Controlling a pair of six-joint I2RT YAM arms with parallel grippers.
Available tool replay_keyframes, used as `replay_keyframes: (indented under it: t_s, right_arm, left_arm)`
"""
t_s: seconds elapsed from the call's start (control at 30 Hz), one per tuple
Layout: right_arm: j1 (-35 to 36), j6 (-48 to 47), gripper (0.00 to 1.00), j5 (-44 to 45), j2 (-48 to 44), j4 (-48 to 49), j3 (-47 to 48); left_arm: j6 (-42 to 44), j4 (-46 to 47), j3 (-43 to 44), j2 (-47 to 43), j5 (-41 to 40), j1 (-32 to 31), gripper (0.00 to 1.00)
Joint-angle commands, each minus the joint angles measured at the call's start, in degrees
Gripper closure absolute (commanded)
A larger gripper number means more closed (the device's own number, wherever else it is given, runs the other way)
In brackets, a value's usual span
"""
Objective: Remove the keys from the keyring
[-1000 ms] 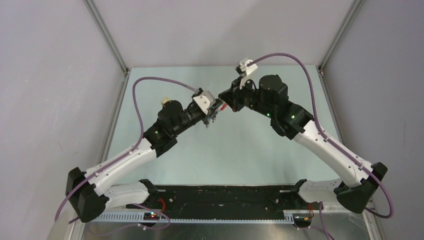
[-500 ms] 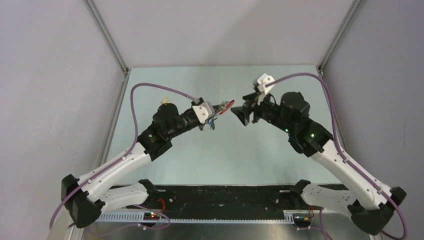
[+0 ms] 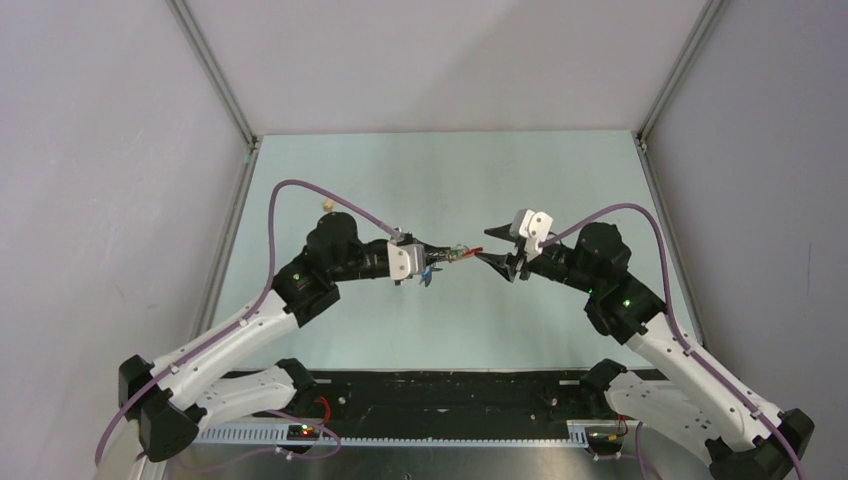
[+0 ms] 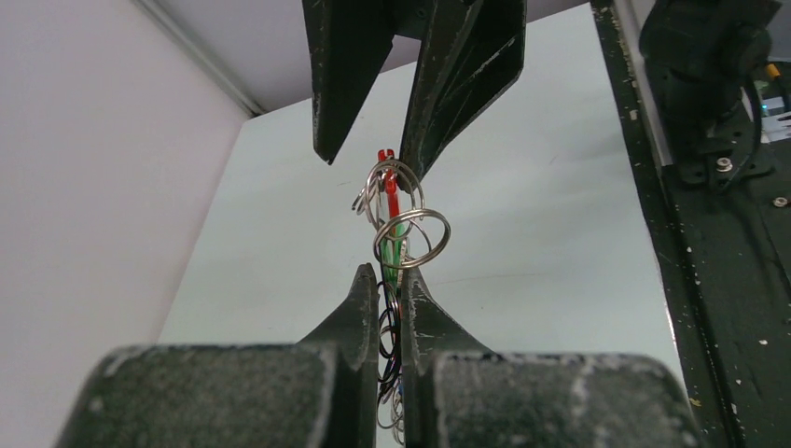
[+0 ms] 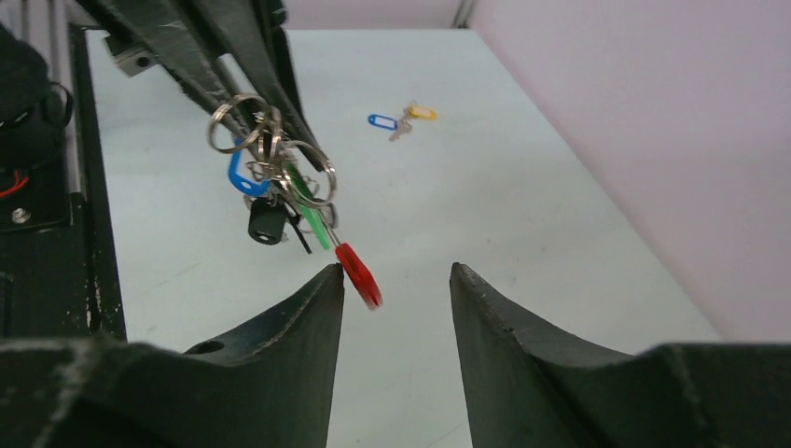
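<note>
My left gripper (image 3: pixel 432 256) is shut on the keyring (image 4: pixel 399 217), a bunch of silver rings held above the table. Its red band (image 5: pixel 359 275) sticks out toward my right gripper (image 3: pixel 497 259). Keys hang from the bunch with a blue tag (image 5: pixel 239 174), a green tag (image 5: pixel 309 211) and a black fob (image 5: pixel 267 225). In the right wrist view my right gripper (image 5: pixel 395 273) is open, and the red band's tip lies just inside its left fingertip (image 5: pixel 328 280). Nothing is pinched there. From the left wrist, the left gripper (image 4: pixel 387 278) clamps the rings between both pads.
Two loose keys lie on the pale green table, one with a blue tag (image 5: pixel 381 121) and one with a yellow tag (image 5: pixel 421 112). A small tan spot (image 3: pixel 325 203) shows behind the left arm. Grey walls close in the table's sides and back.
The right gripper opened, let go of the bunch and drew back to the right. Both arms came toward the near edge, the left still carrying the keyring.
</note>
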Motion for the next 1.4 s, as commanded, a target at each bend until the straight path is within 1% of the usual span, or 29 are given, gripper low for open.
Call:
replay_keyframes:
  t_s: [0.0, 0.1, 0.4, 0.53, 0.6, 0.63, 0.7, 0.73, 0.77, 0.83, 0.9, 0.93, 0.97, 1.0, 1.03, 1.07, 1.1, 1.13, 1.17, 1.27, 1.33, 1.37]
  right_arm:
    - [-0.01, -4.26, 0.52, -6.43, -2.01, 7.68, -1.23]
    - [0.3, -4.78, 0.61, -8.27, -1.96, 8.57, -1.69]
    - [2.25, -6.29, 0.67, -10.64, 0.01, 9.92, -1.66]
    - [3.49, -6.96, 0.75, -10.99, 1.17, 11.18, -1.67]
    - [4.03, -7.45, 0.81, -10.28, 1.73, 11.19, -1.66]
    - [4.16, -7.61, 0.83, -9.95, 2.0, 11.17, -1.69]
    - [4.32, -8.31, 0.9, -9.53, 2.32, 10.85, -1.64]
    - [4.41, -8.62, 0.97, -9.81, 2.41, 10.53, -1.68]
    - [4.48, -9.01, 1.0, -9.8, 2.52, 10.53, -1.66]
    - [4.82, -9.3, 1.0, -9.67, 2.64, 10.47, -1.68]
    - [5.26, -9.95, 1.0, -8.47, 2.58, 10.67, -1.64]
    - [5.39, -10.61, 1.0, -6.14, 2.36, 10.91, -1.64]
    - [5.86, -11.05, 1.0, -4.67, 2.21, 11.82, -1.66]
    - [6.13, -12.05, 1.0, -1.2, 1.83, 12.5, -1.65]
    - [6.6, -12.86, 1.0, 2.4, 1.64, 14.28, -1.68]
    - [6.94, -14.42, 1.0, 4.3, 1.16, 15.22, -1.66]
    - [7.39, -15.23, 1.0, 8.06, 0.91, 17.44, -1.66]
    - [7.65, -17.23, 1.0, 9.59, 0.43, 18.6, -1.65]
    - [8.05, -18.22, 1.0, 12.68, 0.19, 20.27, -1.31]
    - [8.71, -22.98, 1.0, 16.98, -0.44, 20.25, 0.93]
    - [9.38, -26.13, 1.0, 19.36, -0.51, 20.77, 2.2]
    - [9.81, -27.42, 1.0, 19.97, -0.59, 22.26, 2.38]
  left_arm:
    - [2.25, 0.28, 1.75, -0.6, 6.01, 0.14, 1.0]
    - [2.23, -0.08, 1.99, -0.56, 6.7, 0.19, 1.0]
    - [2.01, -0.25, 2.42, -0.24, 7.17, 0.15, 1.0]
    - [1.73, -0.22, 2.69, 0.01, 8.18, 0.0, 1.0]
    - [1.63, -0.24, 2.88, -0.12, 8.28, -0.06, 1.0]
    - [1.6, -0.24, 2.89, -0.17, 8.26, -0.07, 1.0]
    - [1.64, -0.18, 2.9, -0.41, 8.17, -0.14, 0.98]
    - [1.77, -0.21, 2.91, -0.61, 7.96, -0.15, 0.95]
    - [1.8, -0.18, 2.9, -0.68, 7.83, -0.2, 0.94]
    - [1.88, -0.24, 2.99, -0.91, 7.42, -0.25, 0.9]
    - [1.76, -0.01, 3.15, -1.18, 6.49, -0.25, 0.79]
    - [1.34, 0.12, 3.2, -1.36, 5.27, -0.29, 0.68]
    - [1.19, 0.16, 3.22, -1.73, 3.43, -0.31, 0.61]
    - [0.97, 0.34, 3.15, -2.07, 2.45, -0.33, 0.49]
    - [0.83, 0.53, 3.06, -2.88, 0.51, -0.29, 0.44]
    - [0.6, 0.94, 2.91, -3.26, -0.51, -0.3, 0.33]
    - [0.51, 1.14, 2.77, -4.14, -2.32, -0.27, 0.3]
    - [0.43, 1.42, 2.51, -4.55, -2.97, -0.3, 0.27]
    - [0.76, 1.6, 2.13, -5.34, -3.82, -0.32, 0.26]
    - [1.16, 2.41, 1.13, -6.91, -4.51, -0.33, 0.25]
    - [0.09, 3.57, 0.5, -7.55, -5.93, -0.31, 0.24]
    - [-2.03, 4.88, 0.31, -7.65, -7.61, -0.32, 0.24]
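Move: The right gripper is half open, with the keyring's red end about 3 cm back and 3 cm to its left, at its own height. The left fingers hold the bundle shut; the red end sticks out about 5 cm to their right. The metal rings sit some 6 cm left and 1 cm back of the right hand. The blue tag hangs about 12 cm left, 5 cm back and 4 cm below it. Bring the right gripper back and left, about 3 cm each way, turning some 15 degrees counter-clockwise, and close it on the keyring's red end while the left keeps its grip. Then open the left fingers wide and raise both hands about 4 cm, carrying the right forward a similar distance as it rolls and swings back clockwise. ##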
